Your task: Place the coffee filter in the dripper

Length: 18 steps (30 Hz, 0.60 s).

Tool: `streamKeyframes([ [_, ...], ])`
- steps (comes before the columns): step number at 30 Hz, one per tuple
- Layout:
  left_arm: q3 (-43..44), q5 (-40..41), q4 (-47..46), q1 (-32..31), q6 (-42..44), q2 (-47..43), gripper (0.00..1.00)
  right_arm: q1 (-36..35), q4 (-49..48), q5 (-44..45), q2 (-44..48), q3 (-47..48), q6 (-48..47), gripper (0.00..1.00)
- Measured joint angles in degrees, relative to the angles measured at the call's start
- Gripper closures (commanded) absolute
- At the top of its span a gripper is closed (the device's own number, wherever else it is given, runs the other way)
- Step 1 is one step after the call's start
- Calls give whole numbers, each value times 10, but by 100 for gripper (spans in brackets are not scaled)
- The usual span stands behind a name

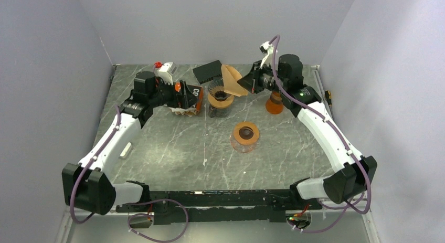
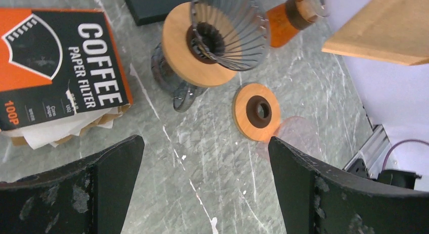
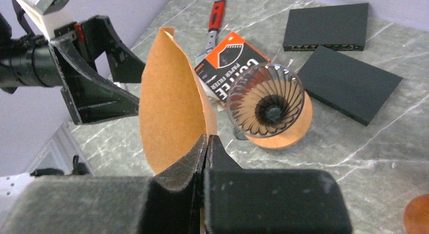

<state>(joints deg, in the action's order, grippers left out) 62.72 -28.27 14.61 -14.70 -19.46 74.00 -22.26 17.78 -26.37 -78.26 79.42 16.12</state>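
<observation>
The coffee filter (image 3: pixel 169 102), a brown paper cone, hangs in the air pinched at its edge by my right gripper (image 3: pixel 207 140), which is shut on it. From above, the filter (image 1: pixel 231 77) is just behind and to the right of the dripper (image 1: pixel 220 96), with the right gripper (image 1: pixel 246 83) beside it. The dripper (image 3: pixel 265 105) is a clear ribbed glass cone with a wooden ring, standing on a glass carafe, with nothing in it. My left gripper (image 2: pixel 205 143) is open over bare table, left of the dripper (image 2: pixel 230 29). The filter (image 2: pixel 384 27) shows at the upper right there.
An orange and black pack of paper filters (image 2: pixel 60 67) lies under the left gripper's side. A second wooden-ringed piece (image 1: pixel 245 135) lies mid-table. An orange bottle (image 1: pixel 274 103) stands right of the dripper. Two black boxes (image 3: pixel 349 82) and a red-handled tool (image 3: pixel 216 14) lie at the back.
</observation>
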Motion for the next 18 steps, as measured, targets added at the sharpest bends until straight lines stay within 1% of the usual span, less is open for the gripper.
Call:
streamKeyframes([
  [6, 27, 37, 20, 4, -48, 59, 1, 0, 17, 35, -83, 64, 0, 100],
  [12, 66, 89, 47, 5, -63, 69, 2, 0, 59, 64, -167, 140, -7, 100],
  [18, 121, 109, 63, 4, -68, 91, 3, 0, 90, 68, -217, 178, -13, 100],
])
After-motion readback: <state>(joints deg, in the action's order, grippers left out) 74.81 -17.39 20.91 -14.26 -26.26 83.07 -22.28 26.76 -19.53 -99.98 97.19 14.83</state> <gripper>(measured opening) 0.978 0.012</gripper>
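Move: The right hand holds the coffee filter; the dripper on its glass server lies about 7 cm ahead of it, 8 cm to its left and some 16 cm below. The coffee box is about 9 cm ahead and 23 cm left, the flat black box 17 cm ahead and 5 cm left, both some 31 cm down. From the open left hand the dripper lies about 6 cm ahead, 11 cm right and 8 cm below. Right hand carries the pinched filter about 8 cm forward and 6 down towards the dripper; open left advances. ##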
